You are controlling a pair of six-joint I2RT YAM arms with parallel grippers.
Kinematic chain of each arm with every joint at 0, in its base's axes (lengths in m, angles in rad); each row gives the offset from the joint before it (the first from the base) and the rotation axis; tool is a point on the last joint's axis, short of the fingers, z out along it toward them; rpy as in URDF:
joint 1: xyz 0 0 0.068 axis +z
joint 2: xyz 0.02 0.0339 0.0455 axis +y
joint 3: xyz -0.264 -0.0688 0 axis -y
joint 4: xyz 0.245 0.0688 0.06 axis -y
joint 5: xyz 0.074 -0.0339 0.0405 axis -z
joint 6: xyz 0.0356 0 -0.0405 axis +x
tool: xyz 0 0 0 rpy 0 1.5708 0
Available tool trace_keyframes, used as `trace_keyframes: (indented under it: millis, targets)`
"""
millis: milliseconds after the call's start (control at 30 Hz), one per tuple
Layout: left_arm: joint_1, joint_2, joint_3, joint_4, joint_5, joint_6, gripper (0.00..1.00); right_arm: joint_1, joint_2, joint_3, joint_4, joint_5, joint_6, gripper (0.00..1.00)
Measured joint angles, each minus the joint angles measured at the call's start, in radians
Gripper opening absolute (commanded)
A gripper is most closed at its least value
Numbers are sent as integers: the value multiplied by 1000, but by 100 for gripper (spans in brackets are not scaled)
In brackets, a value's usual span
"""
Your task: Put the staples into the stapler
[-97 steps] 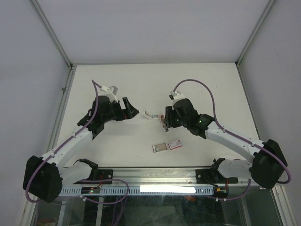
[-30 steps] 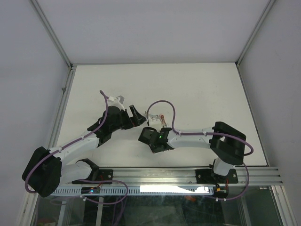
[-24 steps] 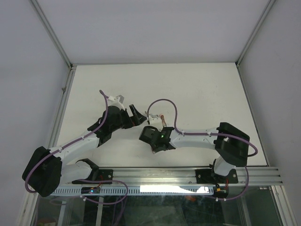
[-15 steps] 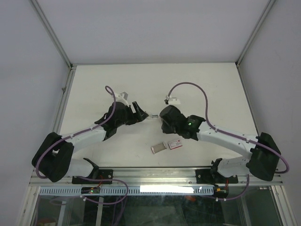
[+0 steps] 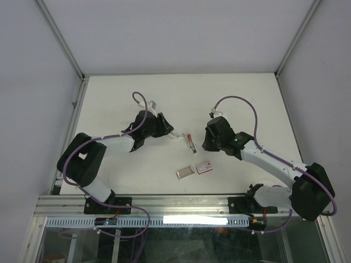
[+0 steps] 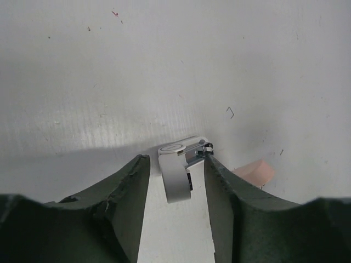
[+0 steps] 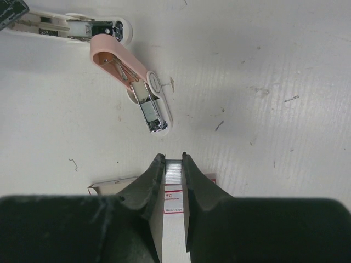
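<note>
The stapler lies swung open at the table's middle: a pink top and a white base with a metal channel. A separate white stapler lies beside it. My left gripper straddles the white stapler. Its right finger touches the metal part, and a thin gap shows at the left finger. My right gripper is shut on a silvery strip of staples, just right of the stapler and above the red staple box.
The box's greyish inner tray lies beside the box. A few loose staples are scattered on the white table. Grey walls enclose the table, and a metal rail runs along the near edge.
My left arm reached right to the white stapler and its jaws narrowed round it. My right arm rose from the box to beside the stapler, then drew slightly right.
</note>
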Motion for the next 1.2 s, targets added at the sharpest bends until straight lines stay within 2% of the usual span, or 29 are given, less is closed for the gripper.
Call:
trace_keyframes:
  millis: [133,333,433,600,800,1033,1200]
  targets:
    - [0,14,18,1,2,26,36,-28,-26,-5,12,-23,-7,17]
    - [0,14,23,-4,2,52,37,-60,-60,-24,19,-40,-14,17]
    - [0,20,25,-9,4,58,35,-72,-66,-33,19,-46,-17,17]
    - [0,27,27,-24,20,80,14,-86,-69,-41,19,-60,-18,17]
    - [0,-6,48,-111,22,146,0,-94,-71,-41,20,-93,-28,16]
    - [0,-181,53,-357,14,236,0,-96,-109,-41,32,-139,-55,17]
    - [0,-304,54,-451,55,280,0,-97,-110,-41,41,-182,-80,17]
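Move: Between the left hand's open fingers stands the raised arm of the white stapler, whose body lies about 2 cm to the right and 3 cm below; the pink stapler is some 7 cm right and 4 cm back. From the right hand, holding the staple strip, the white stapler lies roughly 9 cm ahead, 10 cm left and 7 cm down, the pink one 5 cm ahead and 5 cm left, the staple box 4 cm back and 1 cm right. Closing on the white stapler's raised arm, the left fingers pinch it almost on the spot, then draw it back about 5 cm and up 5 cm, drifting 3 cm left, while the wrist rolls its left side up and turns clockwise, some 10 degrees each. The right hand keeps its staple strip, swings slightly right and returns, rising about 2 cm. ##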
